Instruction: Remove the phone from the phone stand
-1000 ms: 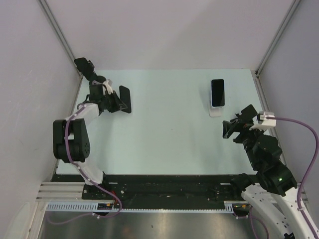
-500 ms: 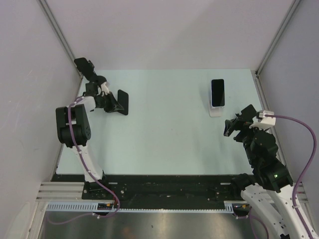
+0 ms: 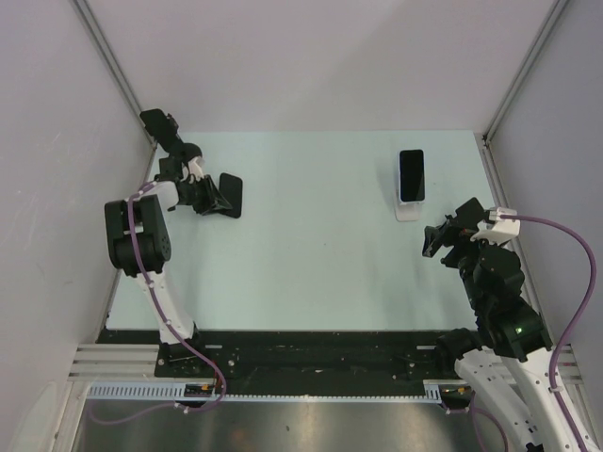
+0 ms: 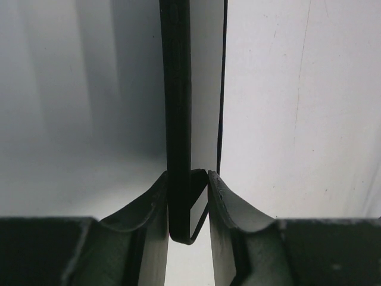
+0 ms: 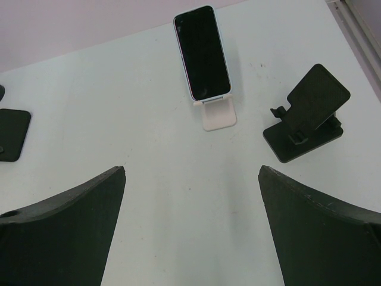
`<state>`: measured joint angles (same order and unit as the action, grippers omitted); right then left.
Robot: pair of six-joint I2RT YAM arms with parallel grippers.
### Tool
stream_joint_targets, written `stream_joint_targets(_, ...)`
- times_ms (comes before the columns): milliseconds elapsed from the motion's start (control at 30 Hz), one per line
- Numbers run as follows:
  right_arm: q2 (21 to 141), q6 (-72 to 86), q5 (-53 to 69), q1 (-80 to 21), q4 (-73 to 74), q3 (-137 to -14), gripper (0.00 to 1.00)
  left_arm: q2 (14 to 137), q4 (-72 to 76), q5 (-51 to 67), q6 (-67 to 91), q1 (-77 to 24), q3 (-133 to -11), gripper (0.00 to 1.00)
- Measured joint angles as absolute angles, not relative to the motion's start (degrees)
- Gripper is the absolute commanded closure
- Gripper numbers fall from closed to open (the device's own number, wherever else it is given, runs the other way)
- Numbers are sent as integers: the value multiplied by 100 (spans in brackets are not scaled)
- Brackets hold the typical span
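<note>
A black phone (image 3: 231,195) is low over the table at the far left, seen edge-on (image 4: 177,89) in the left wrist view. My left gripper (image 3: 209,193) (image 4: 187,174) straddles its end. The jaws stand a little wider than the phone's edge, with the left finger against it. A second phone (image 3: 411,174) (image 5: 202,52), dark-screened with a pale rim, leans on a white phone stand (image 3: 407,212) (image 5: 219,114) at the back right. My right gripper (image 3: 435,243) (image 5: 191,170) hangs wide open just in front of that stand, holding nothing.
An empty black phone stand (image 5: 306,113) sits just right of the white one. A dark stand-like shape (image 3: 158,124) is in the back-left corner. Grey walls close in the table on both sides and at the back.
The left arm drew back to the left and tipped the black phone flatter toward the table. Its jaws have loosened around the phone. The right arm barely shifted.
</note>
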<state>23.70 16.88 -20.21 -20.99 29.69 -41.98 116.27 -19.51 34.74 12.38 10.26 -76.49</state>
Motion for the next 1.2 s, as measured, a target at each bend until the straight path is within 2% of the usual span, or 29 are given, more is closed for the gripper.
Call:
stream_joint_targets(67, 2370, 1688, -2025, -2099, 2969, -4198, 0, 11627, -1966, 3465, 1232, 1028, -7660, 62)
stream_joint_targets(100, 2370, 1688, -2025, -2102, 2969, -4198, 0, 11627, -1981, 3428, 1212, 1028, -7666, 56)
stream_joint_targets(267, 2370, 1686, -2027, -2121, 2967, -4198, 1, 11646, -2038, 3192, 1151, 1090, -7673, 41)
stream_joint_targets(300, 2370, 1686, -2027, -2121, 2969, -4198, 0, 11646, -2036, 3173, 1140, 1103, -7686, 35)
stream_joint_targets(467, 2373, 1686, -2027, -2130, 2969, -4198, 0, 11633, -2012, 3057, 1133, 1122, -7767, 27)
stream_joint_targets(500, 2375, 1686, -2027, -2132, 2969, -4198, 0, 11629, -2005, 3039, 1125, 1122, -7776, 21)
stream_joint_targets(733, 2383, 1686, -2029, -2132, 2967, -4198, 0, 11520, -1990, 2740, 1083, 1120, -7782, 2)
stream_joint_targets(1000, 2392, 1688, -2097, -2141, 2969, -4198, 0, 11019, -2156, 2043, 1041, 1057, -7594, 0)
stream_joint_targets(1200, 2602, 1688, -2126, -2191, 2971, -4198, 0, 9819, -2224, 1782, 1041, 764, -7452, 0)
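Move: The left fingers, already loosening, are still at the left long edge of the phone, near its closer end; the phone's middle lies about 4 cm ahead of that hand, 3 cm to its right and 1 cm below. The black round stand's base is some 17 cm ahead of the hand, 10 cm to its left, at table height. From the idle, open right hand the phone lies roughly 26 cm ahead, 66 cm to the left and 24 cm below. The left fingers let go of the phone's edge, spreading from a third open to fully open while the hand eases about 4 cm left, low over the table and with only a slight dip. It then climbs quickly by some 9 cm away from the phone, drifting a little back to the right, the wrist rolling its left side up and tipping the fingertips up, about 20 degrees in all. ##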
